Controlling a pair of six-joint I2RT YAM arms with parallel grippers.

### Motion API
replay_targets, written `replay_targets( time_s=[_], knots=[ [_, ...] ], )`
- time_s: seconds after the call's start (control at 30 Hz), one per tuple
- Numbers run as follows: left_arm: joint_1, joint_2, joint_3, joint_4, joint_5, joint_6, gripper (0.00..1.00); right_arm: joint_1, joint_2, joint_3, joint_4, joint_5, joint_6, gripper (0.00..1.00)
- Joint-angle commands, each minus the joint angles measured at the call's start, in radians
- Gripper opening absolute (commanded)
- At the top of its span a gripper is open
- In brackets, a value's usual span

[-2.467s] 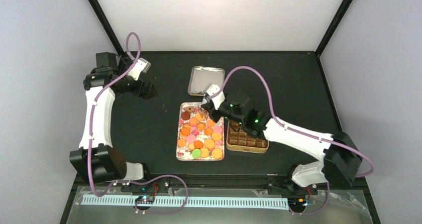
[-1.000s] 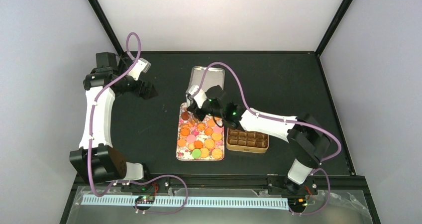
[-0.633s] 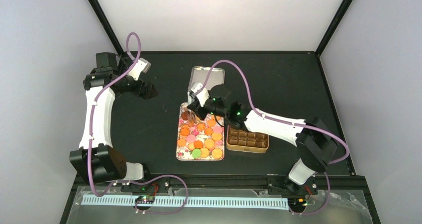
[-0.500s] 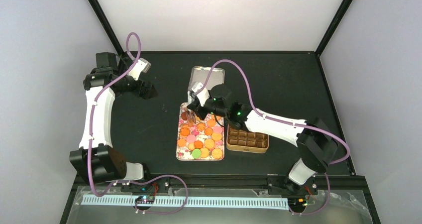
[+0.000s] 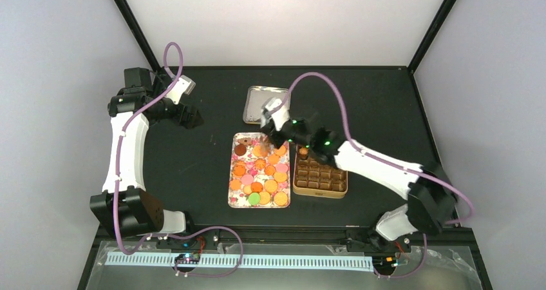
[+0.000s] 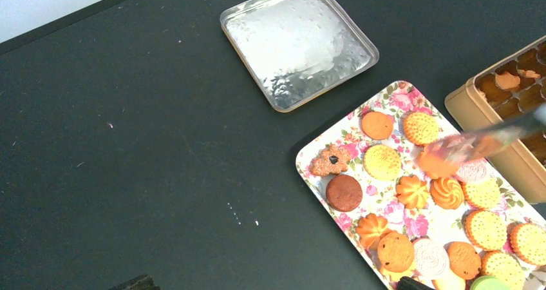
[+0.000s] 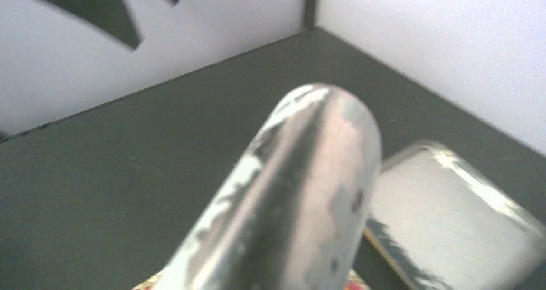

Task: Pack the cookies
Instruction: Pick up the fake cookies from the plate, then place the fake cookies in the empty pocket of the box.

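Several cookies (image 5: pixel 261 174), mostly orange with a few pink, green and brown, lie on the floral tray (image 5: pixel 232 200), which also shows in the left wrist view (image 6: pixel 302 167). My right gripper (image 5: pixel 281 135) is shut on metal tongs (image 7: pixel 302 174) at the tray's far end. In the left wrist view the blurred tongs (image 6: pixel 492 135) pinch one orange cookie (image 6: pixel 438 162) above the tray, close to the brown tin (image 6: pixel 470 109). The tin (image 5: pixel 320 177) has at least two orange cookies (image 5: pixel 302 151) in its far compartments. My left gripper (image 5: pixel 193 117) stands open and holds nothing, far left of the tray.
A silver lid (image 5: pixel 257 104) lies upside down behind the tray; it also shows in the left wrist view (image 6: pixel 296 42) and the right wrist view (image 7: pixel 451 219). Black frame posts stand at the back corners. A purple cable arcs above the right arm.
The right arm reached to the tray's far left end, then drew back right towards the tin with a cookie in the tongs. The left arm has not moved.
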Motion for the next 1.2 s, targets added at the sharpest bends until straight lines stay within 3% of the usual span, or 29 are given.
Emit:
replay_targets(
  time_s=[0.0,0.27,0.53,0.8,1.17],
  knots=[
    [0.005,-0.014,0.027,-0.024,0.008,0.016,0.99,-0.072,-0.195,-0.011,-0.137,0.140,-0.027,0.01],
    [0.004,-0.007,0.024,0.000,0.032,0.010,0.99,-0.162,-0.448,-0.073,-0.386,0.352,-0.043,0.01],
    [0.005,0.005,0.022,0.010,0.036,0.001,0.98,-0.220,-0.502,-0.074,-0.574,0.529,-0.030,0.01],
    [0.004,0.016,0.021,0.011,0.052,-0.002,0.98,-0.230,-0.505,-0.123,-0.557,0.580,-0.042,0.01],
    [0.004,0.010,0.022,0.006,0.041,0.004,0.98,-0.254,-0.452,-0.145,-0.471,0.527,-0.039,0.01]
  ],
)
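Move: The box's far-right compartment, where the held cookie is headed, lies about 27 cm to the right of the right hand, some 4 cm farther out and 21 cm below it. The last packed cookie sits roughly 6 cm left of that compartment, level with it. The plate's middle is about 5 cm left of the right hand and 3 cm back. From the left hand the compartment is some 56 cm to the right and 1 cm back, about 24 cm down. Keep the right gripper shut on the metal tongs with the orange cookie in their tips, and swing them off the plate and over the packed far row, about 24 cm to the right. Rise some 8 cm in the first third, then sink about 7 cm towards the box's far-right corner, turning the hand roughly 40 degrees clockwise and easing to a stop. ##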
